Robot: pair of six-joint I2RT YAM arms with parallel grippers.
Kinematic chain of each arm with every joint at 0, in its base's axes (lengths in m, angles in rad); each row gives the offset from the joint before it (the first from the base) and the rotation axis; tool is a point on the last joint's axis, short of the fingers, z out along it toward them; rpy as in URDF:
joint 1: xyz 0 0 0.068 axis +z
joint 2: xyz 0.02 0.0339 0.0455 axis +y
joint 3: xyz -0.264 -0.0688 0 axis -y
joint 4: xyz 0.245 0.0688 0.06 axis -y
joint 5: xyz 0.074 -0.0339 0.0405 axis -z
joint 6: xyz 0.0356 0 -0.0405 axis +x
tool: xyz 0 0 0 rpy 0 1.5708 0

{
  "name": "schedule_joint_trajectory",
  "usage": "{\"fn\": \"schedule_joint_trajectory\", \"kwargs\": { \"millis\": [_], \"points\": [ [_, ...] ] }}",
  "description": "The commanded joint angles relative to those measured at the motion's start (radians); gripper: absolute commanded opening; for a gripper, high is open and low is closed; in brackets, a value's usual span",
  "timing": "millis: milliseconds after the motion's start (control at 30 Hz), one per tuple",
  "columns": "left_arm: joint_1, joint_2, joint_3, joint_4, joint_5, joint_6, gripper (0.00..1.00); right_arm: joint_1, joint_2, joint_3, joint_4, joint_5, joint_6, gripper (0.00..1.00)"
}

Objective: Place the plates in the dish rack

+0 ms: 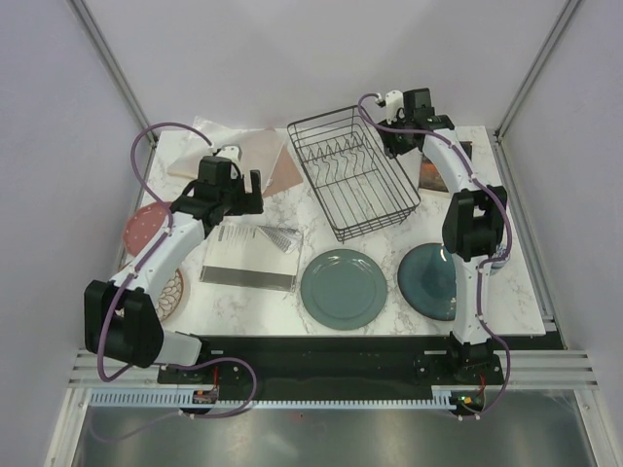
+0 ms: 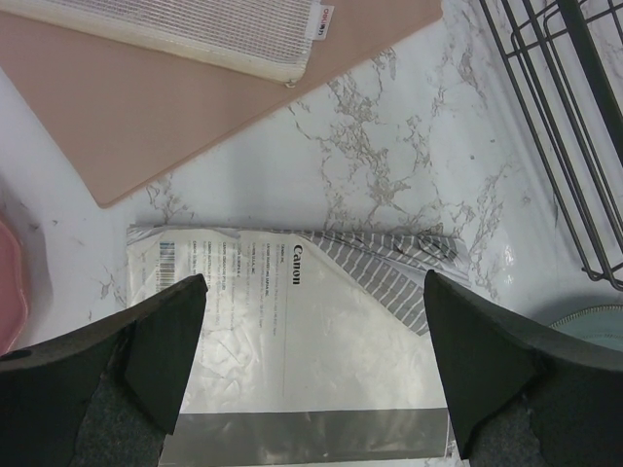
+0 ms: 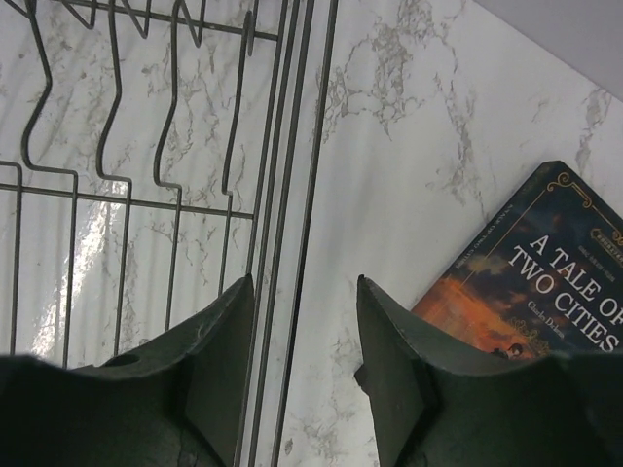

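The black wire dish rack [image 1: 352, 173] stands at the back middle with nothing in it. A teal-green plate [image 1: 343, 288] and a dark blue plate [image 1: 428, 280] lie flat at the front. A reddish-pink speckled plate [image 1: 144, 226] and a whitish patterned plate [image 1: 173, 292] lie at the left edge, partly under the left arm. My right gripper [image 3: 304, 282] hangs over the rack's far right side, jaws apart, with the rim wires [image 3: 292, 195] between them but not pinched. My left gripper [image 2: 313, 277] is wide open above a silver plastic bag [image 2: 321, 360], holding nothing.
A pinkish-brown sheet [image 2: 146, 107] with a mesh pouch [image 2: 214, 29] on it lies at the back left. A book [image 3: 545, 272] lies just right of the rack. The silver bag lies between the left plates and the teal plate. Grey walls enclose the table.
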Motion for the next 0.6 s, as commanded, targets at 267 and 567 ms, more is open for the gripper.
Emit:
{"fn": "schedule_joint_trajectory", "kwargs": {
  "millis": [267, 567],
  "points": [
    [-0.002, 0.043, 0.021, 0.035, 0.034, -0.019, 1.00, -0.022, 0.044, 0.070, -0.046, -0.009, -0.006, 0.31],
    [-0.002, 0.067, 0.029, 0.042, 0.047, -0.034, 1.00, -0.034, -0.005, 0.007, -0.056, 0.077, 0.171, 0.00]
  ]
}}
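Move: The dish rack's right-hand top rim passes between the right hand's half-open fingers, about 2 cm below the hand point and a centimetre back and to its right. The rack's middle is some 10 cm left and 5 cm back; the book is about 18 cm right and level, roughly 14 cm down on the table; the dark blue plate lies about 35 cm back and 10 cm right. From the left hand this rim is some 20 cm ahead and 43 cm to the right, slightly below. The right hand sinks about 2 cm over the rack's right-hand rim, easing a centimetre to its right, then stops descending and closes its half-open fingers fully, pinching the thin top wire between the tips. With the wire gripped it shifts a touch farther right and turns barely 5 degrees clockwise, while the left hand, still wide open, lowers about 2 cm above the Canon bag, touching nothing. ##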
